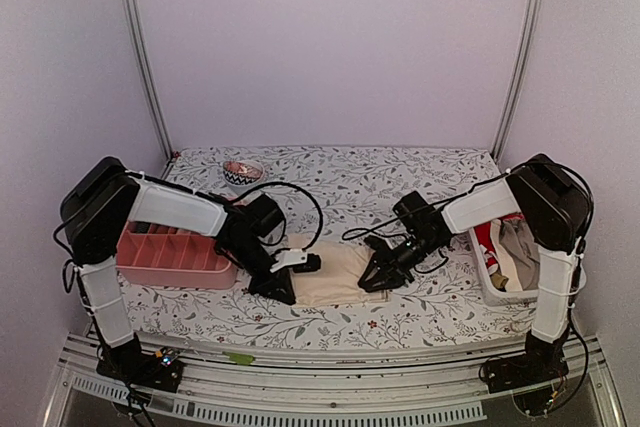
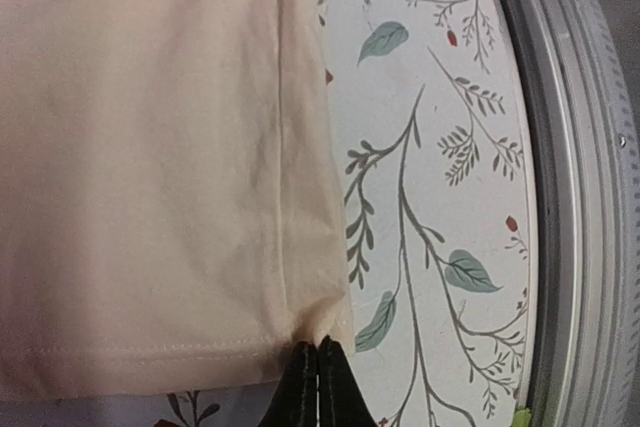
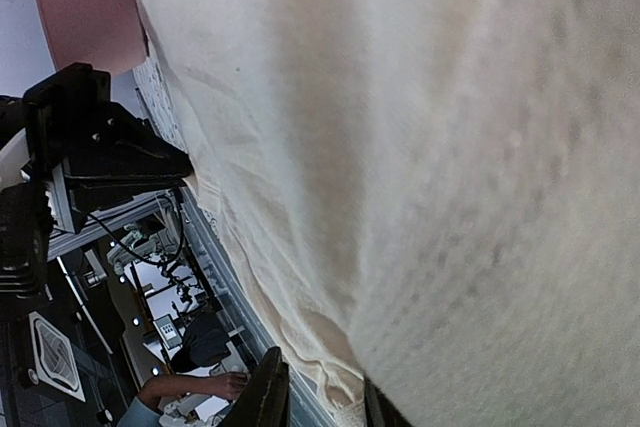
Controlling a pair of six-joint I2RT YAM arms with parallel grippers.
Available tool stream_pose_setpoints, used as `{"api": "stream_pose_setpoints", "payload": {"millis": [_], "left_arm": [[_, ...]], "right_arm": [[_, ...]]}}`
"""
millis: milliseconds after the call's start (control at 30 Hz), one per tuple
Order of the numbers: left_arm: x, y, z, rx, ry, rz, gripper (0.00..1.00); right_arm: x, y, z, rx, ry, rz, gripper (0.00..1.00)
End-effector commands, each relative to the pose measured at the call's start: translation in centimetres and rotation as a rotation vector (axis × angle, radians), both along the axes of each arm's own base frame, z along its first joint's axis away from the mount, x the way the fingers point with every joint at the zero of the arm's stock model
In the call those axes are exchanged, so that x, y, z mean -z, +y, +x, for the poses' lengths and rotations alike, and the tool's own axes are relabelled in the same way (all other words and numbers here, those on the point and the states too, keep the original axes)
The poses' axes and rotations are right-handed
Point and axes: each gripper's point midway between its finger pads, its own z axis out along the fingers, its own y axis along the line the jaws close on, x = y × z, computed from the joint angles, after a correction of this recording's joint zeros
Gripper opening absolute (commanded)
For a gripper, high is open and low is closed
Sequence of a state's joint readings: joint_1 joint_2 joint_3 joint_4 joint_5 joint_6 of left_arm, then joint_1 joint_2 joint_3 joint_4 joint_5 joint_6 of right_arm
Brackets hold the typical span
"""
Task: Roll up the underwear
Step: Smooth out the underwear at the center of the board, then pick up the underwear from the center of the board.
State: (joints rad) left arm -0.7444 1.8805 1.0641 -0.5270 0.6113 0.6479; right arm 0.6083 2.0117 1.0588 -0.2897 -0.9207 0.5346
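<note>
A beige underwear lies flat on the floral table between the two arms. My left gripper is at its left near corner. In the left wrist view the black fingertips are pressed together, and my left gripper pinches the hemmed corner of the underwear. My right gripper is at the garment's right edge. In the right wrist view the underwear fills the frame, and a bunched fold of its edge sits between the fingers of the right gripper, which is partly open.
A pink divided tray stands under the left arm. A small patterned bowl sits at the back. At the far right a white bin holds more clothes. The table's metal front rail runs close to the left gripper.
</note>
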Motion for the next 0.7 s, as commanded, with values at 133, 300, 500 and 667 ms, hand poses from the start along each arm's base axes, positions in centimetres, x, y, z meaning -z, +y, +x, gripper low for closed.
{"api": "stream_pose_setpoints", "payload": {"millis": [133, 300, 500, 667], "left_arm": [[-5.4, -0.8, 1.4, -0.057, -0.053, -0.128, 0.39], [-14.1, -0.4, 5.9, -0.202, -0.202, -0.304, 0.94], [-23.8, 1.7, 12.7, -0.448, -0.374, -0.454, 0.96], [-25.4, 0.5, 14.5, -0.527, -0.352, -0.605, 0.96]], "right_arm": [[-4.3, 0.0, 2.3, 0.032, -0.128, 0.032, 0.39], [-13.5, 0.9, 5.1, 0.052, -0.390, 0.141, 0.57], [-24.6, -0.5, 8.3, 0.127, -0.836, 0.196, 0.98], [-26.1, -2.8, 13.5, 0.426, -0.899, 0.137, 0.99]]}}
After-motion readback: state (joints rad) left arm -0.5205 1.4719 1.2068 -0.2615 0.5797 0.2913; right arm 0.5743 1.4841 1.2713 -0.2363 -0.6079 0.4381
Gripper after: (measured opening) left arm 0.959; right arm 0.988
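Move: The left fingers are shut on the underwear's near-left corner, with the underwear's middle about 7 cm ahead and 9 cm to the right at table level; the pink divided box stands roughly 23 cm left and 13 cm ahead. For the right hand, down at the waistband end, that same middle is about 4 cm ahead and 5 cm left, while the white basket's middle is some 32 cm right and 11 cm ahead. The left hand dips a touch, opens wide to let go of the underwear's near-left corner, then rises fast by about 24 cm while carrying forward over the table past the cloth, its wrist turning so the fingers tip up off the board. The right hand, already slightly open at the waistband end, comes free straight upward and somewhat forward, some 27 cm up, opening the rest of the way and tipping its fingers up by roughly 50 degrees. ##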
